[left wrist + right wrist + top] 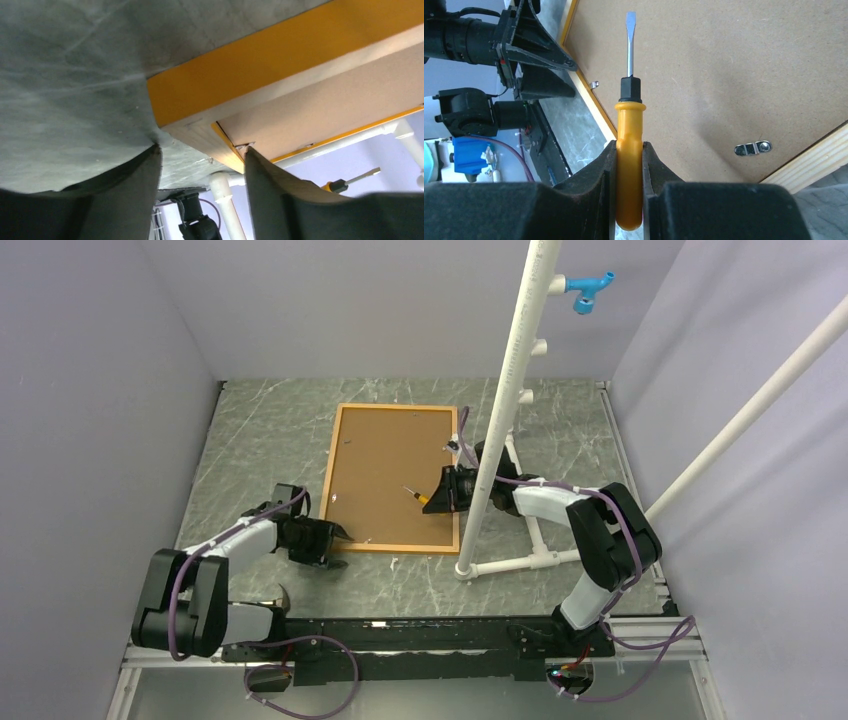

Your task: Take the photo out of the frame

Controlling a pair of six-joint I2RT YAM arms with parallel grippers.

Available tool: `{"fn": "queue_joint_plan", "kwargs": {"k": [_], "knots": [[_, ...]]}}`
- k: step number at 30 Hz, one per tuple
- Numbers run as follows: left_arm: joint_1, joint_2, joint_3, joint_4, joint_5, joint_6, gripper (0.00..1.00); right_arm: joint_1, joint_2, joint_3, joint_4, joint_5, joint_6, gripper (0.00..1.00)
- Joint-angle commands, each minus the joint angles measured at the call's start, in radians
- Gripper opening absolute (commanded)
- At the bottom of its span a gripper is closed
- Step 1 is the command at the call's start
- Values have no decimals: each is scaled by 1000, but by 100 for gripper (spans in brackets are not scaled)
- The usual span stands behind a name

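Observation:
The orange frame (pixel 330 470) lies face down on the table with the brown backing board (pixel 395 475) showing. The photo is hidden beneath the board. My left gripper (pixel 338 547) is open at the frame's near-left corner. In the left wrist view it (pixel 202 155) straddles that corner of the frame (pixel 260 65), with one finger on the table and the other at the board (pixel 330 100). My right gripper (pixel 440 495) is shut on an orange-handled screwdriver (pixel 629 130). It holds the blade over the board (pixel 724 75) near the frame's right side.
A white PVC pipe stand (pixel 500 410) rises just right of the frame, and its base runs along the table. A metal turn clip (pixel 752 148) sits on the board near the wooden frame edge (pixel 819 160). Grey walls enclose the table on three sides.

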Motion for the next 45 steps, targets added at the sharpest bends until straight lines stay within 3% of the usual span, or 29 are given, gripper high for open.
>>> {"fn": "queue_joint_plan", "kwargs": {"k": [1,4,10,12,15,18,28,45], "knots": [[-7,13,-3,45,-55,-102,50,17,12,35,19,-16,-27,0],[-7,27,-2,57,-78,-96,40,29,24,43,14,-12,-29,0],[9,108,64,0,-123,0,36,55,42,65,-8,-2,-47,0],[12,128,76,14,-130,43,27,67,47,75,-20,1,-56,0],[18,168,133,5,-164,186,0,84,59,95,-48,4,-74,0],[34,233,234,-63,-193,338,0,108,82,121,-72,-8,-91,0],[142,363,381,-21,-125,631,0,200,220,251,-138,-59,-106,0],[192,386,319,87,-53,660,0,293,398,484,-363,33,-138,0]]}}
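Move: The frame lies face down. Its near-left corner is about 5 cm left and 1 cm ahead of the left hand, 1 cm below. From that hand, the near-bar clip is some 7 cm right and 2 cm ahead, and the backing board's middle roughly 18 cm ahead and 12 cm right. From the right hand, that clip is about 15 cm left, 9 cm back and 6 cm lower; the corner is 27 cm left and 11 cm back. The frame's near bar is pinched beside its left corner as the left fingers close, and that hand drags it level over the table, about 11 cm forward and left, turning some 15 degrees clockwise. The right hand, still gripping the screwdriver, goes 11 cm left, 5 cm back and 4 cm down, turning 20 degrees counter-clockwise, to bring the tip close to the bar's inner edge. ##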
